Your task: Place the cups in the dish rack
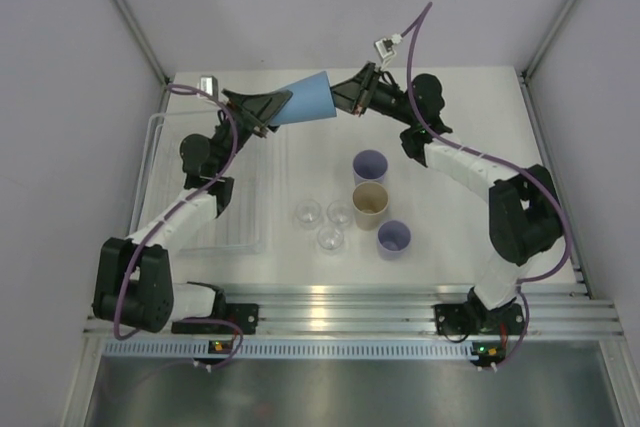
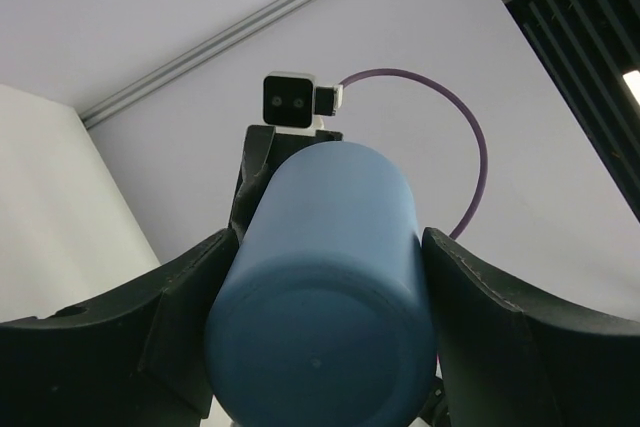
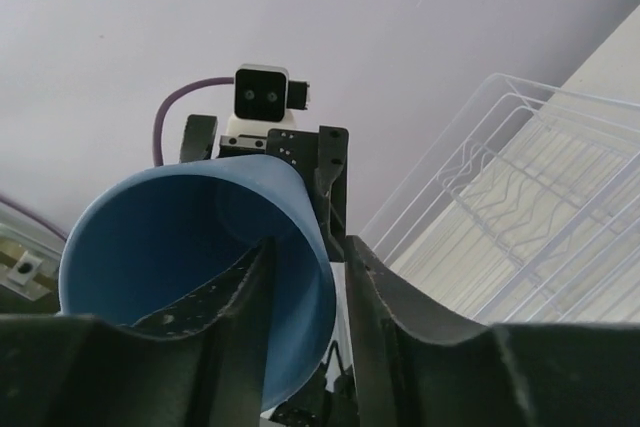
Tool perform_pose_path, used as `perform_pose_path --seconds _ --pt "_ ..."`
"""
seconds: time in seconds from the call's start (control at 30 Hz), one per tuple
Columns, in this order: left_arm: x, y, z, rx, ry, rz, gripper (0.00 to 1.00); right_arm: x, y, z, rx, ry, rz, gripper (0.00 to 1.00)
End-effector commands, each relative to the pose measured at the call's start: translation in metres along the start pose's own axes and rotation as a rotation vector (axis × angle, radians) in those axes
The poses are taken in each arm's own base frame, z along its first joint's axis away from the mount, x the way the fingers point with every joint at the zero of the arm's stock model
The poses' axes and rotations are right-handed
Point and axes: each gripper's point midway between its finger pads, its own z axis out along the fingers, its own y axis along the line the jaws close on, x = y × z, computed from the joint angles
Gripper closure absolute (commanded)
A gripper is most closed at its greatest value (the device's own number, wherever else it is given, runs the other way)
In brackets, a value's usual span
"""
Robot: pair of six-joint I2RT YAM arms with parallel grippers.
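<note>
A blue cup (image 1: 305, 99) hangs on its side in mid-air over the back of the table, between both grippers. My left gripper (image 1: 268, 107) is shut on its base end; in the left wrist view the blue cup (image 2: 320, 277) fills the space between both fingers. My right gripper (image 1: 340, 97) is at the rim, open: one finger (image 3: 225, 297) sits inside the blue cup (image 3: 200, 237), the other stands just clear of the wall. The clear dish rack (image 1: 165, 147) lies on the left, holding no cups. Two lavender cups (image 1: 370, 165) (image 1: 394, 239), a beige cup (image 1: 370, 204) and three clear cups (image 1: 308, 213) stand mid-table.
The dish rack (image 3: 520, 177) also shows at the right of the right wrist view, below the held cup. The standing cups cluster just right of the rack's near corner. Grey walls close in the table at the back and sides.
</note>
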Motion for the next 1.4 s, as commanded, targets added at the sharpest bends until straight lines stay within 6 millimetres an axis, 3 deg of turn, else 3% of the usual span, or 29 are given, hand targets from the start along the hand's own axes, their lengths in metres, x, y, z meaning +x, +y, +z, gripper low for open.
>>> perform_pose_path --seconds 0.0,0.03,0.07,0.17,0.27,0.43,0.53,0.57,0.6,0.63,0.67,0.7,0.77,0.8,0.83,0.9,0.93,1.07,1.17,1.37 --pt "-0.003 -0.025 0.004 0.049 -0.008 0.064 1.00 0.004 0.031 0.007 -0.098 0.009 -0.085 0.64" --pt "-0.006 -0.025 0.005 0.036 -0.021 0.081 1.00 0.006 0.028 0.006 -0.091 0.011 -0.080 0.54" --pt "-0.009 -0.033 0.003 0.040 -0.034 0.134 1.00 0.006 0.029 0.005 -0.092 0.010 -0.084 0.28" --pt "-0.023 -0.036 0.002 -0.008 -0.058 0.203 1.00 0.006 0.025 0.001 -0.073 -0.005 -0.080 0.06" --pt "-0.038 -0.045 -0.006 -0.027 -0.080 0.256 1.00 0.006 0.024 -0.003 -0.060 -0.022 -0.095 0.01" --pt "-0.059 -0.052 -0.029 -0.059 -0.116 0.304 1.00 0.009 0.014 -0.009 -0.027 -0.030 -0.100 0.01" --pt "-0.076 -0.043 -0.047 -0.156 -0.121 0.350 1.00 0.009 0.009 -0.014 -0.005 -0.035 -0.114 0.01" --pt "-0.087 -0.053 -0.052 -0.190 -0.132 0.451 1.00 0.010 0.008 -0.016 0.012 -0.030 -0.113 0.01" --pt "-0.086 -0.029 -0.063 -0.331 -0.102 0.420 1.00 0.010 0.005 -0.017 0.028 -0.028 -0.142 0.01" --pt "-0.089 -0.023 -0.071 -0.415 -0.089 0.452 1.00 0.008 0.005 -0.018 0.040 -0.025 -0.156 0.01" --pt "-0.098 -0.035 -0.074 -0.461 -0.077 0.617 1.00 0.006 0.009 -0.019 0.046 -0.027 -0.178 0.01" --pt "-0.096 -0.009 -0.096 -0.643 -0.060 0.575 1.00 0.009 0.001 -0.020 0.085 -0.011 -0.199 0.01" --pt "-0.104 -0.002 -0.118 -0.786 -0.030 0.699 1.00 0.003 0.005 -0.020 0.103 -0.006 -0.237 0.01" --pt "-0.107 -0.008 -0.125 -0.836 -0.029 0.728 1.00 0.004 0.000 -0.022 0.131 0.009 -0.255 0.01" --pt "-0.109 0.005 -0.148 -0.967 -0.013 0.745 1.00 -0.001 0.004 -0.021 0.135 0.011 -0.275 0.01" --pt "-0.111 0.006 -0.167 -1.076 -0.010 0.759 1.00 -0.002 0.000 -0.023 0.166 0.031 -0.301 0.01" --pt "-0.109 0.015 -0.188 -1.184 0.003 0.740 1.00 -0.006 0.004 -0.022 0.166 0.029 -0.317 0.01" --pt "-0.105 0.030 -0.240 -1.411 0.017 0.746 1.00 -0.012 0.001 -0.023 0.190 0.044 -0.359 0.01" --pt "-0.099 0.040 -0.273 -1.529 0.000 0.754 1.00 -0.014 0.001 -0.023 0.181 0.049 -0.372 0.01" --pt "-0.099 0.051 -0.312 -1.690 -0.043 0.768 1.00 -0.007 0.004 -0.023 0.131 0.059 -0.351 0.01"
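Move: The left hand, holding the blue cup by its base end, has the dish rack's middle about 20 cm to its left, 3 cm ahead and some 32 cm below. The clear glasses stand about 10 cm right and 9 cm back, also far below. From the right hand, at the rim, the cup's middle is about 6 cm left, level in depth and height; below, the near purple-cup neighbour, the far purple cup, stands some 10 cm right. The right hand spreads its already loosening fingers wide, lets go of the rim and sinks about 3 cm, staying where the handover was made. The left keeps its grip on the base and, after a brief pause, carries the blue cup some 25 cm left towards the rack, almost level at first and then down about 15 cm and back 10, while the wrist rolls and turns through roughly 100 degrees to bring the mouth from facing right to facing down. ##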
